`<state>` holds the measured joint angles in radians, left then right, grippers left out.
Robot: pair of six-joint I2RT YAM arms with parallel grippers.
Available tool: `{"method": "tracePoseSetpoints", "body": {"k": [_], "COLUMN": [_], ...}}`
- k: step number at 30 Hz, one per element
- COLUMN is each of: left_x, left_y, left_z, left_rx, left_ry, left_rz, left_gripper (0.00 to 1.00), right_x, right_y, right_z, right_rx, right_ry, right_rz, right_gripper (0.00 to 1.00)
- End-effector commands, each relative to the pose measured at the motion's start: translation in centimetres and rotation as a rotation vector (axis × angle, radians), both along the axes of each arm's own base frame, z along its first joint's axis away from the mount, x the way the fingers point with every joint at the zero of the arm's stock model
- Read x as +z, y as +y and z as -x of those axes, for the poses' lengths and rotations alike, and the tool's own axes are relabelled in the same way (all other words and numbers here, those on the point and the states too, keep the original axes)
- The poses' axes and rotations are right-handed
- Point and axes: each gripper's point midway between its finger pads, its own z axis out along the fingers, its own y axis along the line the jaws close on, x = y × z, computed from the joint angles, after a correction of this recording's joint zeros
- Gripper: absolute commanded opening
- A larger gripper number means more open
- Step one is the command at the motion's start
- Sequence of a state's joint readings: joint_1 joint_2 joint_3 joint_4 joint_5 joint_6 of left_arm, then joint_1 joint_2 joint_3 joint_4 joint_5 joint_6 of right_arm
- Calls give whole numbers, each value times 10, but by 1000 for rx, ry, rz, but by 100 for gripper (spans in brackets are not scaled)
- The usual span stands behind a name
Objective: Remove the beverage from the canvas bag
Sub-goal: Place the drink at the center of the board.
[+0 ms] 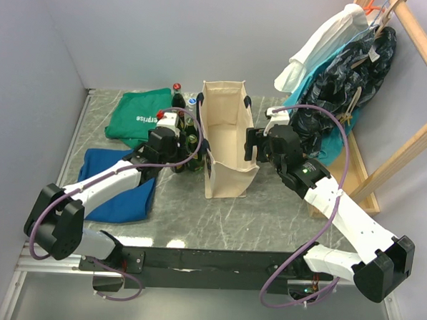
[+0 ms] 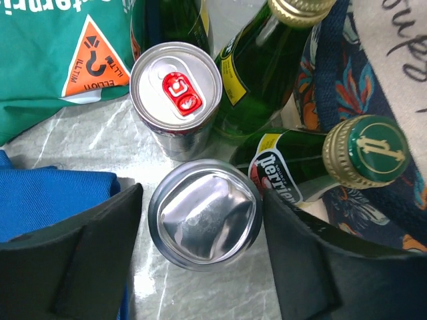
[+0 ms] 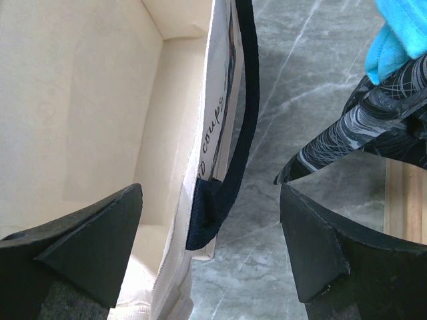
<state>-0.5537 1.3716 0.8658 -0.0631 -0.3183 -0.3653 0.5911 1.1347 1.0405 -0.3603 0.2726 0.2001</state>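
Note:
The cream canvas bag (image 1: 225, 139) stands upright mid-table with its mouth open. My left gripper (image 2: 202, 220) hangs open left of the bag, over a silver beverage can (image 2: 204, 215). The can stands on the marble bottom-up between the two fingers, with a thin gap on each side. Beside it are a can with a red tab (image 2: 175, 83) and green Perrier bottles (image 2: 293, 167). My right gripper (image 3: 210, 200) is open astride the bag's right wall (image 3: 87, 100) and navy handle (image 3: 240, 120), one finger inside and one outside. The part of the bag's inside that shows is bare.
A green cloth (image 1: 139, 113) and a blue cloth (image 1: 119, 184) lie left of the drinks. Clothes (image 1: 340, 73) hang from a wooden rack (image 1: 408, 141) at the right, close to the right arm. Grey walls close off the back and left.

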Motion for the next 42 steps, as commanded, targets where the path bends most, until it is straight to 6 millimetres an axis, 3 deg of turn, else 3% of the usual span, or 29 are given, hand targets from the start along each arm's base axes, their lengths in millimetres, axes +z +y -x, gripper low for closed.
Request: {"method": "tracePoseSetpoints", "body": {"k": [1, 14, 27, 37, 42], "left_x": [42, 50, 85, 121, 142], "left_y": [-6, -2, -3, -27, -30], "left_z": [-13, -12, -7, 0, 0], "left_rx": [17, 26, -1, -171, -196], "left_ry": [-103, -115, -163, -182, -203], "left_rz": [73, 70, 90, 131, 148], "left_gripper": [79, 83, 88, 97, 99], "right_x": [11, 12, 12, 14, 16], "right_y": [3, 1, 0, 1, 0], "right_z": [-4, -3, -3, -3, -5], "right_rx": [-3, -7, -13, -12, -20], "right_ry": [-34, -35, -38, -39, -42], "right_rz": [-23, -21, -20, -23, -23], "right_gripper": [89, 89, 89, 89, 89]}}
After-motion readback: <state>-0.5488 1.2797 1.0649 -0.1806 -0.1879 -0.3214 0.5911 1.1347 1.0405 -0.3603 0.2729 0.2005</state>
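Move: The silver can stands right between the left hand's loosened fingers, its middle some 5 cm below them. The red-tab can is about 7 cm straight ahead of it and a centimetre left; one green bottle stands 7 cm to its right and 3 cm ahead, and the canvas bag's middle is roughly 18 cm right and 5 cm ahead. From the right hand, the silver can lies about 27 cm left, 2 cm ahead and 15 cm below. The left fingers, already loosened around the silver can, spread wider until they are almost fully open and come free of it. After barely stirring at first, the hand climbs some 10 cm, drifting a couple of centimetres right towards the bag near the end, the fingertips tilting slightly up and the wrist turning about 5 degrees clockwise. ##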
